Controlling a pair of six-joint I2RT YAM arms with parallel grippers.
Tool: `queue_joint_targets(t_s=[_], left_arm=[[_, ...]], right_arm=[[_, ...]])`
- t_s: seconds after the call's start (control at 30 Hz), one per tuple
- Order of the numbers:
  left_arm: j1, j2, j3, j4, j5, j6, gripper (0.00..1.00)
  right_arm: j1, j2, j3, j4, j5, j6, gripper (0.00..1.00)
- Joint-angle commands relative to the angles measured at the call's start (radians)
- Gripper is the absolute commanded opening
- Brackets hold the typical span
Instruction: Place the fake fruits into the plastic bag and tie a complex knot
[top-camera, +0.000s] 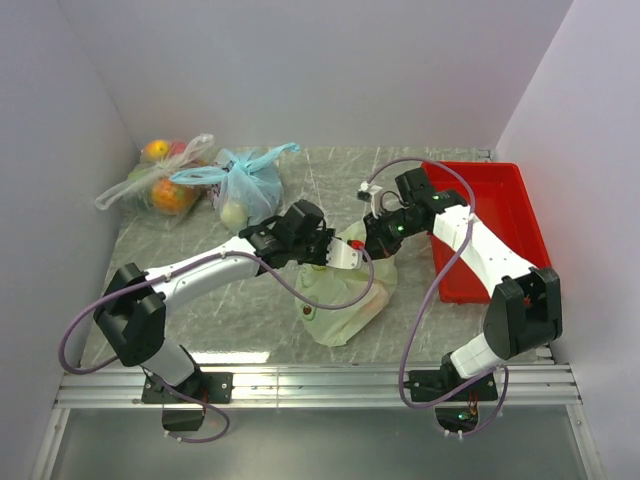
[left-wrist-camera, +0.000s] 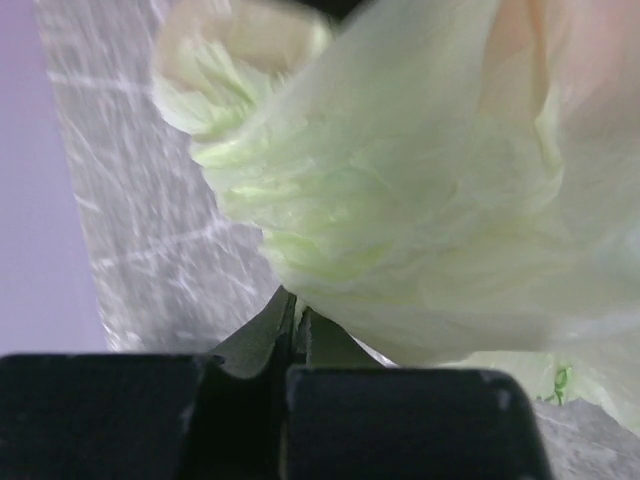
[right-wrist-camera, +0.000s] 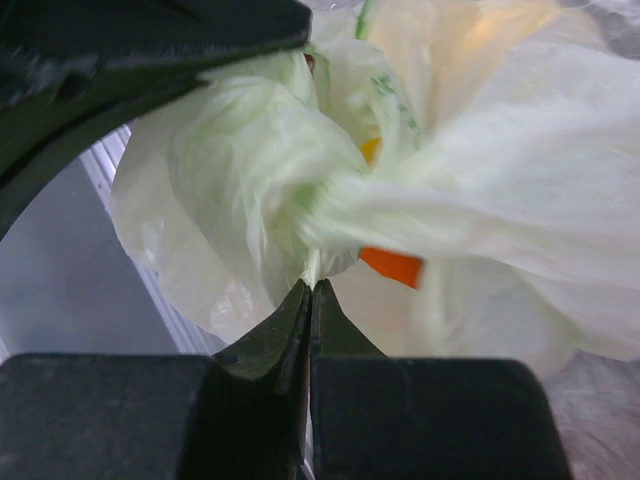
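Observation:
The pale green plastic bag (top-camera: 345, 305) lies between my arms, its top gathered and pulled up. My left gripper (top-camera: 343, 254) is shut, its tips pinched on a fold at the gathered top of the bag (left-wrist-camera: 400, 200); in the left wrist view the jaws (left-wrist-camera: 295, 318) meet with film between them. My right gripper (top-camera: 375, 238) faces it from the right and is shut on a twisted strand of the bag (right-wrist-camera: 313, 262). A bright orange patch of fake fruit (right-wrist-camera: 392, 266) shows through the film. The other fruits are hidden inside.
A red tray (top-camera: 505, 195) stands at the right under my right arm. At the back left lie a tied light blue bag (top-camera: 245, 190) and a clear bag of fruit (top-camera: 165, 185). White walls close in on the sides and back.

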Motion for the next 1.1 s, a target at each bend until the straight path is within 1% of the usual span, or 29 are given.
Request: queue_joint_targets(t_s=[0.0, 0.1, 0.2, 0.27, 0.3, 0.4, 0.47, 0.6, 0.8, 0.87, 0.93, 1.03, 1.07], left_arm=[[0.029, -0.028, -0.071, 0.020, -0.107, -0.074, 0.00], [0.054, -0.056, -0.135, 0.053, -0.119, -0.125, 0.00], [0.081, -0.062, -0.154, 0.050, -0.127, -0.184, 0.00], [0.106, -0.074, -0.181, 0.069, -0.130, -0.194, 0.00], [0.118, -0.080, -0.191, 0.076, -0.130, -0.203, 0.00], [0.166, -0.103, -0.214, 0.078, -0.130, -0.214, 0.00], [0.192, -0.126, -0.227, 0.073, -0.115, -0.214, 0.00], [0.210, -0.160, -0.263, 0.081, -0.113, -0.212, 0.00], [0.261, -0.206, -0.330, 0.090, -0.114, -0.179, 0.00], [0.275, -0.215, -0.345, 0.104, -0.113, -0.174, 0.00], [0.276, -0.220, -0.355, 0.122, -0.104, -0.168, 0.00], [0.276, -0.220, -0.358, 0.176, -0.082, -0.168, 0.00], [0.276, -0.215, -0.356, 0.187, -0.081, -0.171, 0.00]], right_arm=[[-0.056, -0.073, 0.053, -0.035, 0.012, -0.038, 0.00], [-0.113, -0.092, 0.082, -0.052, -0.003, -0.052, 0.00], [-0.162, -0.096, 0.091, -0.073, -0.026, -0.069, 0.00], [-0.188, -0.100, 0.087, -0.078, -0.025, -0.076, 0.00], [-0.221, -0.100, 0.084, -0.078, -0.026, -0.076, 0.00], [-0.274, -0.083, 0.111, -0.095, -0.077, -0.085, 0.00], [-0.286, -0.066, 0.127, -0.115, -0.115, -0.086, 0.00], [-0.298, -0.040, 0.125, -0.147, -0.204, -0.089, 0.00], [-0.324, -0.024, 0.102, -0.171, -0.270, -0.082, 0.00], [-0.330, -0.015, 0.104, -0.197, -0.315, -0.099, 0.00], [-0.332, -0.008, 0.087, -0.178, -0.359, -0.081, 0.00], [-0.331, 0.020, 0.044, -0.097, -0.413, 0.015, 0.00], [-0.329, 0.035, 0.032, -0.066, -0.455, 0.084, 0.00]])
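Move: Between the two shut grippers, which already hold the bag's gathered ends, lies the loose knot of the pale green bag: about 4 cm right, 2 cm back and 3 cm below the left hand, and 4 cm left, 1 cm back and 3 cm below the right. The fruit-filled body sits some 10 cm back, 4 cm right and 8 cm below the left hand. From there too, the blue bag is about 19 cm left, 13 cm forward, 9 cm lower. Pulling the two held ends apart, the left hand draws about 8 cm left, dipping some 3 cm first and then partly rising again while turning about 20 degrees, mainly counter-clockwise. The right hand goes some 5 cm right and 5 cm up and slightly forward, then eases back a little as its fingers tip up towards level. Both keep their pinch on the plastic, clear of the knot between them. ##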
